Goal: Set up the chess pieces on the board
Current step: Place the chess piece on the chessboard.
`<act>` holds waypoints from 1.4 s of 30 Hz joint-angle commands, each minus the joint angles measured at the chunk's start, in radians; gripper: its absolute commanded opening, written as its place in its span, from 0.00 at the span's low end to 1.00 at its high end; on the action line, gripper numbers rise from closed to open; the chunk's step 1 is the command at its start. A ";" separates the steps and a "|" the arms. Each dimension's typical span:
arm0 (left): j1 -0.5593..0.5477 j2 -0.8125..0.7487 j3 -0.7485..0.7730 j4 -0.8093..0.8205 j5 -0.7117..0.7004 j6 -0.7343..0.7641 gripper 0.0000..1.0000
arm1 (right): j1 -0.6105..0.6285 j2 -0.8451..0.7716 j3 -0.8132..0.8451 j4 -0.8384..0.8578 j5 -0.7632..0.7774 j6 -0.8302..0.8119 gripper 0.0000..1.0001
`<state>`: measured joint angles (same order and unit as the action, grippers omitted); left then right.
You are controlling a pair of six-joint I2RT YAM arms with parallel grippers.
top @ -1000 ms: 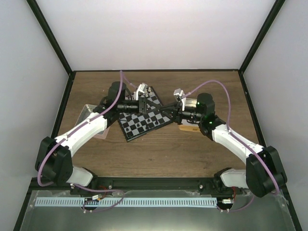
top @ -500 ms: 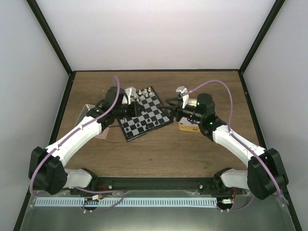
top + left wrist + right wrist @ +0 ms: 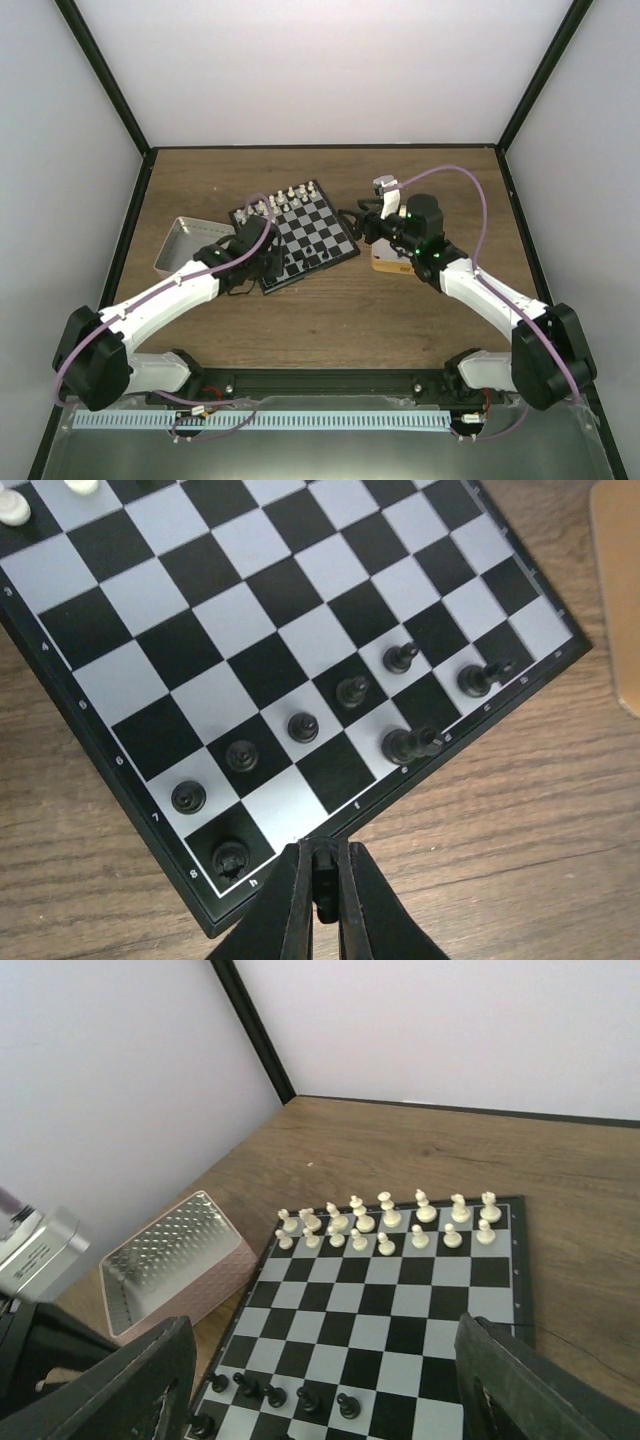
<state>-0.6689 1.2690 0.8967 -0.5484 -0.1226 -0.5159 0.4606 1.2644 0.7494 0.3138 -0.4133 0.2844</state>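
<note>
The board (image 3: pixel 310 232) lies tilted at mid-table. White chess pieces (image 3: pixel 388 1222) fill two rows along its far side. Several black chess pieces (image 3: pixel 302 726) stand on its near rows. My left gripper (image 3: pixel 322 880) hangs just off the board's near corner (image 3: pixel 268 268), shut on a small black chess piece (image 3: pixel 323 892) pinched between its fingertips. My right gripper (image 3: pixel 330 1400) is open wide and empty, with its fingers (image 3: pixel 140 1380) apart over the board's right edge (image 3: pixel 352 222).
A square metal tin (image 3: pixel 180 244) sits left of the board, shown pink-sided in the right wrist view (image 3: pixel 170 1265). A tan box (image 3: pixel 390 263) lies under the right arm, right of the board. Dark frame posts line the table's sides.
My left arm has pulled back from over the board to its near corner, still shut. My right gripper has opened and moved a little toward the table's far side.
</note>
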 commanded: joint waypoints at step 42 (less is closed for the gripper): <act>-0.046 0.253 -0.083 0.197 -0.091 0.009 0.35 | 0.004 0.046 0.086 -0.125 0.123 0.036 0.73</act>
<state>-0.7124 1.5349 0.7986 -0.3500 -0.2165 -0.5175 0.4606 1.3460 0.7776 0.2039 -0.3130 0.3077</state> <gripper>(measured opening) 0.293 0.729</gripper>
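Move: The left hand holds a black chess piece by its top; its empty light square beside the near corner is about 1 cm ahead and 12 cm below. Some 11 cm down, the corner piece stands level and 2 cm left, one pawn 3 cm ahead and 1 cm left, the next 4 cm ahead and 1 cm right. From the right hand that square is roughly 5 cm back, 12 cm left and 23 cm below. The left hand lowers its piece about 9 cm onto the light square and opens; the right sinks 5 cm. ##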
